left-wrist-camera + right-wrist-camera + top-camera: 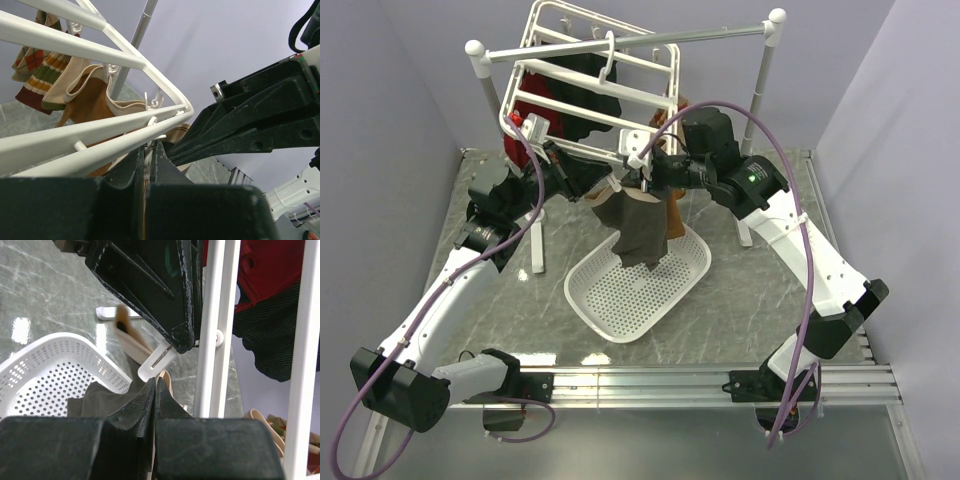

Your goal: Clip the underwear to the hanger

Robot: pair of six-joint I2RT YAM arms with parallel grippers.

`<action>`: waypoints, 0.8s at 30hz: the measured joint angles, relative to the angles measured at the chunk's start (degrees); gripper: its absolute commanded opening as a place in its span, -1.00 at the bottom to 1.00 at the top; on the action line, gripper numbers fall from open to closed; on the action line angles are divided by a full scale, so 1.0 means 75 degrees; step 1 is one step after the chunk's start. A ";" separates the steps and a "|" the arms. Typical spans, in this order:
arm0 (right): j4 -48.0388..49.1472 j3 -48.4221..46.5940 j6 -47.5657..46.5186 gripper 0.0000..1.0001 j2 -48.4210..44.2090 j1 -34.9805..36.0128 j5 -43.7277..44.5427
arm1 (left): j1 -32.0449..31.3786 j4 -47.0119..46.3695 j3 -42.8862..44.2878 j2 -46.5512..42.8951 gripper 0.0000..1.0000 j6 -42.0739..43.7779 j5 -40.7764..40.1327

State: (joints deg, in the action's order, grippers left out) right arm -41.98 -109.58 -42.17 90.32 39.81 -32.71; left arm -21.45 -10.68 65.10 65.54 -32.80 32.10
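The white hanger (575,80) hangs tilted from the rail, its bars crossing the left wrist view (75,42) and the right wrist view (215,325). Under its near edge hangs the dark grey-brown underwear (640,232), over the basket. My right gripper (642,183) is shut on the top of the underwear; its closed jaws (155,382) pinch the pale waistband, dark fabric (100,400) drooping below. My left gripper (607,168) meets it from the left, shut (148,150) on a small white clip (156,361) of the hanger. The clip's tip sits just above the right fingertips.
A white perforated basket (620,310) lies on the marble table under the garment. The grey rail (720,35) on white posts carries the hanger. A red garment (535,105), a dark one (585,75), an orange-brown one (92,102) and socks (40,75) hang on the frame.
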 measured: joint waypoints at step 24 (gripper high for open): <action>0.0248 -0.0131 0.0178 -1.00 -0.0003 -0.0017 -0.0160 | -0.0035 0.0545 0.0009 0.0041 0.14 0.0195 0.0204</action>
State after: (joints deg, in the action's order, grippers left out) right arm -40.12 -110.56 -40.84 90.30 39.68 -33.91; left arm -21.71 -6.59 65.17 65.84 -31.33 33.63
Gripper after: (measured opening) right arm 0.009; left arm 0.500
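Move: Right at the left fingertips, shut on its handles, is the clip under the hanger's near rail. The underwear's waistband, held by the right hand, lies about 6 cm to the right of the left hand, 1 cm ahead and 2 cm lower. The near rail runs some 2 cm ahead and 4 cm above; brown underwear hangs roughly 18 cm right and 5 cm ahead. From the right hand, the clip is about 6 cm left, 1 cm back, slightly higher. Letting go of the clip's handles, the left fingers spread from shut to about half open after a short hold, while that hand sinks roughly 2 cm below the rail. The right hand keeps its closed pinch on the waistband beside the clip and eases up about 1.5 cm. ##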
